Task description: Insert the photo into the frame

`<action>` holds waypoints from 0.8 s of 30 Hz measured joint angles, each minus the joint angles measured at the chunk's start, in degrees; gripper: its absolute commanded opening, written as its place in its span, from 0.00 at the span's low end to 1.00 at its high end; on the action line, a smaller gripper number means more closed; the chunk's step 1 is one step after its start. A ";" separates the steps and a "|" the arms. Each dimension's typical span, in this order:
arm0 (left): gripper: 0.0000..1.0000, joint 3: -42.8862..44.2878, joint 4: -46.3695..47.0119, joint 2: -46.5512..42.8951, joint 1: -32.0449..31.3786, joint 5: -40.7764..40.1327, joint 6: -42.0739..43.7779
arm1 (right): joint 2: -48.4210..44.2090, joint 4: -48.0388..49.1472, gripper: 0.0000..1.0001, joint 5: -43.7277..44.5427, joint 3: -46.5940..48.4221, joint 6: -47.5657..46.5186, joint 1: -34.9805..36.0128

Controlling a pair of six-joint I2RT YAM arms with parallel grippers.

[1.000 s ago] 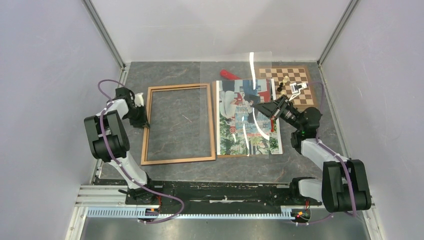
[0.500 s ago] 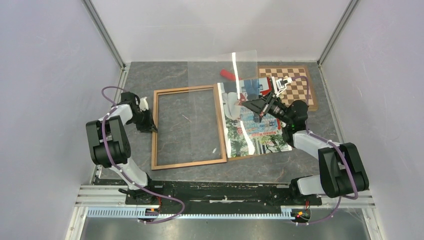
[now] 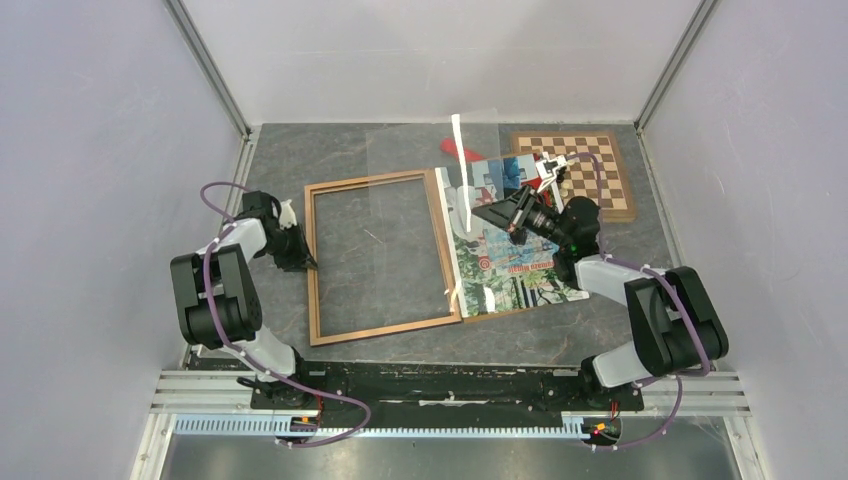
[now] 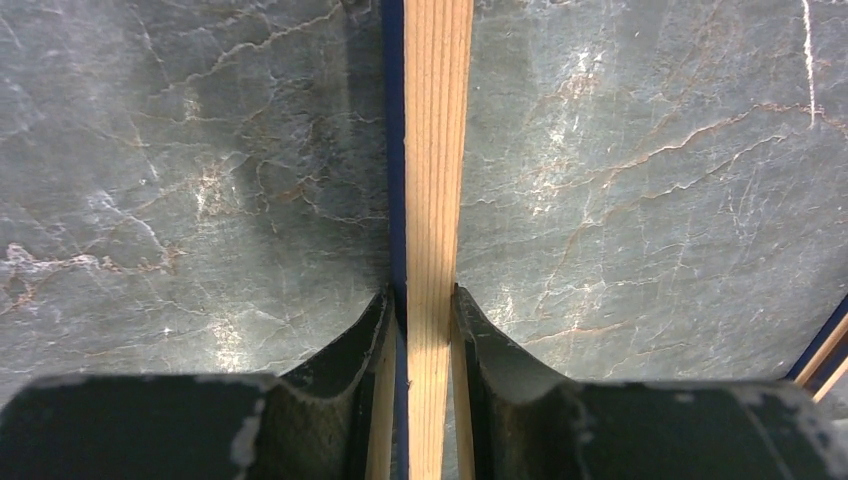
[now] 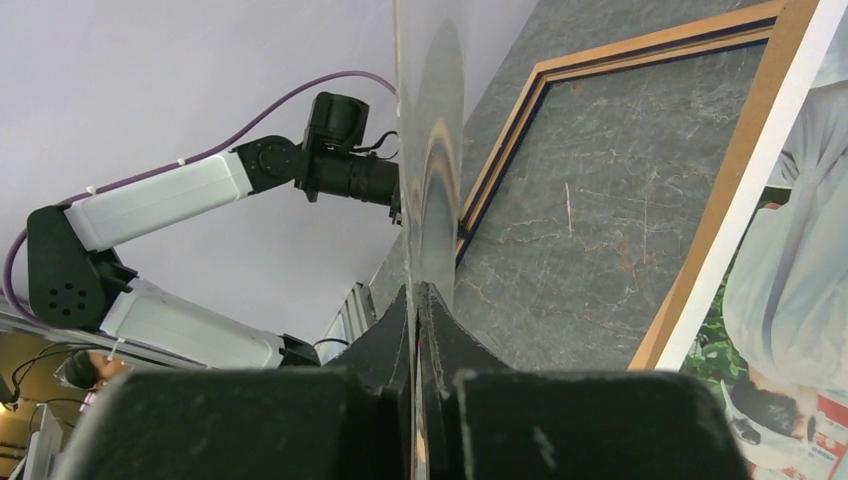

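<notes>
The frame (image 3: 385, 328), light wood with a dark blue edge, lies flat on the grey table left of centre. My left gripper (image 3: 305, 262) is shut on its left bar; in the left wrist view the bar (image 4: 435, 150) runs straight between the jaws (image 4: 425, 300). The photo (image 3: 510, 265) lies face up just right of the frame, slightly skewed. My right gripper (image 3: 480, 212) hovers over the photo's upper part, shut on the edge of a clear sheet (image 3: 420, 170) that tilts up over the frame. The right wrist view shows the sheet (image 5: 430, 150) pinched edge-on in my right gripper (image 5: 418, 290).
A wooden chessboard (image 3: 590, 165) with a few pieces sits at the back right. A red object (image 3: 460, 150) lies behind the photo. A brown panel edge (image 5: 700, 250) shows under the photo. Cell walls close in on three sides.
The left gripper has dragged the frame rightward and turned it slightly. The right gripper has carried the clear sheet left, over the frame. The photo has skewed a little.
</notes>
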 measured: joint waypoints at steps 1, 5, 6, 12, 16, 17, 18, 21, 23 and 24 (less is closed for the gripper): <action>0.20 0.00 -0.02 -0.20 0.00 0.02 -0.17 | 0.55 -0.04 0.00 0.04 0.33 0.02 0.24; 0.41 0.00 -0.28 -1.05 0.00 0.04 -0.35 | 2.45 0.20 0.00 0.35 1.81 0.70 1.05; 0.45 0.04 -0.46 -1.20 0.00 0.07 -0.39 | 2.86 0.17 0.00 0.50 2.14 0.94 1.14; 0.55 2.01 -1.44 -1.97 0.00 2.21 -0.85 | 5.64 0.24 0.00 0.98 3.54 2.14 2.40; 0.57 2.64 -1.92 -1.97 0.00 2.71 -0.85 | 8.09 0.90 0.00 1.14 3.72 3.19 4.07; 0.57 2.64 -2.03 -1.97 0.00 2.69 -0.85 | 8.76 1.07 0.00 1.14 3.78 3.52 4.48; 0.58 2.64 -2.08 -1.99 0.00 2.69 -0.85 | 9.35 1.11 0.00 1.14 3.89 3.98 4.92; 0.58 2.86 -2.40 -2.25 0.00 2.47 -0.83 | 10.93 1.92 0.00 1.11 4.46 5.68 6.03; 0.59 3.41 -2.99 -2.93 0.00 2.10 -0.81 | 11.67 2.69 0.00 1.09 5.09 6.95 6.56; 0.59 3.74 -3.23 -3.45 0.00 1.79 -0.81 | 11.96 3.19 0.00 1.11 5.53 7.72 6.78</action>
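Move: The right hand holds the clear sheet's edge high up; the frame's middle lies about 19 cm to its left, level with it fore and aft, and 21 cm below. Its near bar runs some 5 cm left of that hand, and the photo's middle about 9 cm right and 3 cm farther out. The left hand still grips the frame's left bar; the frame's middle is about 14 cm to its right and 4 cm ahead. Open the left gripper to let go of the frame's left bar, then lift it clear by about 3 cm with a slight reach forward. Meanwhile, carry the clear sheet with the right gripper some 5 cm left towards the frame, sinking nearly 3 cm mostly in the second half; turn the wrist about 10 degrees and keep the sheet's edge pinched. ##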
